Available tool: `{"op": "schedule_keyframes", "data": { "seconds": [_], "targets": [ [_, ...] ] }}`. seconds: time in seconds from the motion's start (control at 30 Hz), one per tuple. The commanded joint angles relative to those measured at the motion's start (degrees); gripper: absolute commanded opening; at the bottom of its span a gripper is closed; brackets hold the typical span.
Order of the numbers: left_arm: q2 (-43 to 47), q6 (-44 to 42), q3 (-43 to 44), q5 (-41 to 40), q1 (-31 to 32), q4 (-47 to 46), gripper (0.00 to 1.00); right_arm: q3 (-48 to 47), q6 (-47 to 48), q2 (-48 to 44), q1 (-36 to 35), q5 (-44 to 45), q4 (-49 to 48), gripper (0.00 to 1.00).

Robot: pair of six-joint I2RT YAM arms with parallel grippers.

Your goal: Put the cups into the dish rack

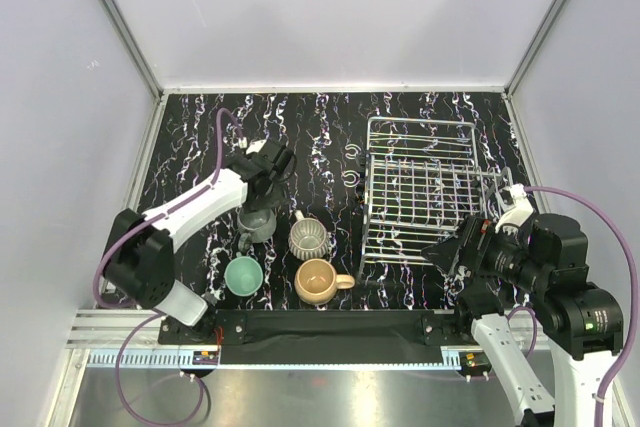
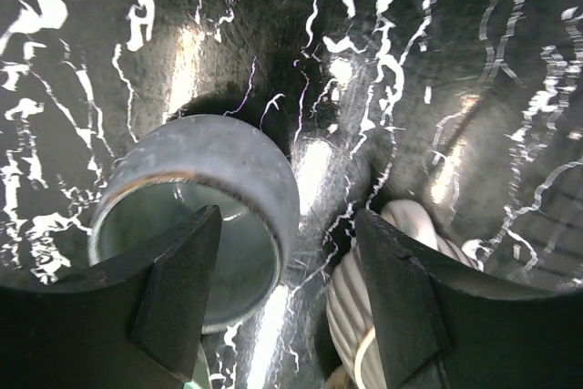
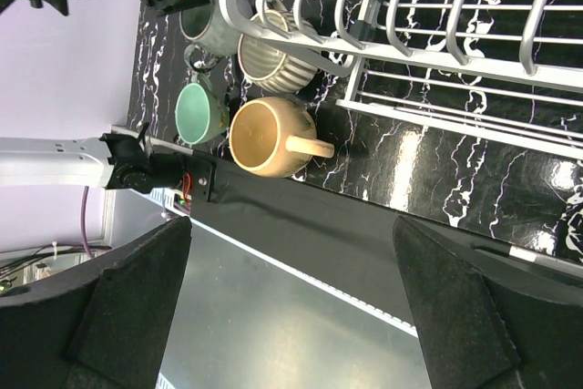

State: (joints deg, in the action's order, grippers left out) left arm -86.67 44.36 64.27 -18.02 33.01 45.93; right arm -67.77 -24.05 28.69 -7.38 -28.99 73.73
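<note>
Four cups stand left of the dish rack [image 1: 420, 197]: a grey-green cup [image 1: 257, 223], a ribbed cream cup [image 1: 309, 237], a teal-green cup [image 1: 243, 275] and a tan cup [image 1: 318, 281]. My left gripper [image 1: 262, 192] reaches down over the grey-green cup [image 2: 200, 179]. Its jaws straddle the cup's right wall, one finger [image 2: 178, 298] over the inside, the other [image 2: 401, 316] between this cup and the ribbed cup [image 2: 364, 316]. A gap shows between wall and outer finger. My right gripper [image 3: 291, 307] is open and empty near the rack's front corner [image 3: 410, 43], with the tan cup [image 3: 264, 138] in its view.
The wire rack holds nothing that I can see. Two small metal rings [image 1: 350, 165] lie on the black marbled table left of the rack. A black strip [image 1: 320, 332] runs along the near edge. White walls enclose the table.
</note>
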Motion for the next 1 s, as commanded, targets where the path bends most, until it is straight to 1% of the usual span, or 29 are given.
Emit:
{"op": "schedule_keyframes", "data": {
  "seconds": [0.0, 0.1, 0.2, 0.3, 0.33, 0.37, 0.43, 0.47, 0.5, 0.67, 0.73, 0.77, 0.8, 0.87, 0.9, 0.93, 0.97],
  "targets": [
    [-1.0, 1.4, -1.2, -0.7, 0.3, -4.8, 0.64, 0.5, -0.2, -0.3, -0.6, 1.5, -2.2, 1.0],
    [-3.2, 2.1, -1.3, -0.1, 0.3, -5.5, 0.61, 1.1, -0.3, -0.7, -0.8, 1.0, -2.6, 1.0],
    [-4.9, 2.7, -1.6, 0.0, 0.3, -5.9, 0.54, 1.3, -0.3, -0.8, -0.9, 1.1, -2.5, 1.0],
    [-5.3, 2.8, -2.0, 0.4, 0.3, -6.9, 0.41, 1.0, 0.0, -0.7, -1.1, 1.7, -2.2, 1.0],
    [-5.3, 2.6, -2.0, 0.4, 0.3, -6.9, 0.35, 1.0, 0.2, -0.6, -1.2, 1.7, -2.1, 1.0],
    [-5.5, 2.5, -1.9, 0.4, 0.3, -6.7, 0.25, 1.0, 0.5, -0.3, -1.3, 1.6, -1.8, 1.0],
    [-5.5, 2.0, -1.7, 0.4, 0.2, -6.6, 0.09, 1.1, 1.1, 0.1, -1.4, 1.0, -1.6, 1.0],
    [-5.3, 1.8, -1.6, 0.4, 0.1, -6.6, 0.03, 1.1, 1.3, 0.1, -1.4, 0.3, -1.2, 1.0],
    [-5.2, 1.7, -1.6, 0.6, 0.0, -6.4, 0.0, 1.1, 1.4, 0.2, -1.5, 0.0, -1.1, 1.0],
    [-1.4, 1.1, -1.0, 1.3, -0.3, -5.9, 0.0, 0.9, 3.3, 0.8, -1.5, -2.9, -1.0, 1.0],
    [3.2, 0.8, -0.4, 2.3, -0.5, -5.8, 0.0, 0.6, 4.5, 1.7, -1.7, -4.3, -1.0, 1.0],
    [5.1, 0.1, 0.1, 4.3, -0.7, -5.8, 0.0, 0.4, 4.8, 2.1, -1.9, -5.2, -1.3, 1.0],
    [9.5, -0.1, 1.5, 5.4, -0.7, -5.9, 0.0, 0.1, 5.2, 3.1, -2.2, -5.4, -1.3, 1.0],
    [13.5, -0.6, 3.2, 8.6, -0.8, -5.9, 0.0, -1.5, 5.4, 4.5, -3.0, -4.4, -1.2, 1.0],
    [17.8, -0.7, 5.2, 9.6, -0.9, -5.7, 0.0, -2.2, 5.4, 6.3, -3.3, -4.1, -1.1, 0.99],
    [19.6, -0.4, 6.4, 10.4, -0.9, -5.7, 0.0, -3.4, 5.3, 7.3, -4.1, -4.1, -1.4, 0.98],
    [21.7, -0.3, 7.1, 12.8, -1.2, -6.0, 0.0, -4.1, 5.3, 8.5, -4.6, -4.4, -1.5, 0.97]
  ]
}}
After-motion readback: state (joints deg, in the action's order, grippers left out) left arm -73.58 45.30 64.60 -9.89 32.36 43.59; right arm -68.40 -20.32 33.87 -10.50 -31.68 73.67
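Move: The grey cup stands upright just under the left hand, its middle about 3 cm to the left, level fore and aft, and 6 cm below; its right rim is nearly between the open fingers. From that hand the ribbed cup is some 8 cm right and 4 cm back, the green cup 12 cm back and 6 cm left, the tan mug 13 cm back and 10 cm right. From the right hand the grey cup lies roughly 37 cm left, 18 cm ahead and 25 cm below. The left fingers pinch the right-hand wall of the grey cup at its rim, one finger inside and one outside, after sinking straight down about 3.5 cm and closing as they settle. After a brief hold the hand rises fast, some 11 cm from its lowest point, drifting slightly right while the wrist rolls its left side down about 15 degrees and the fingertips swing a little forward. ##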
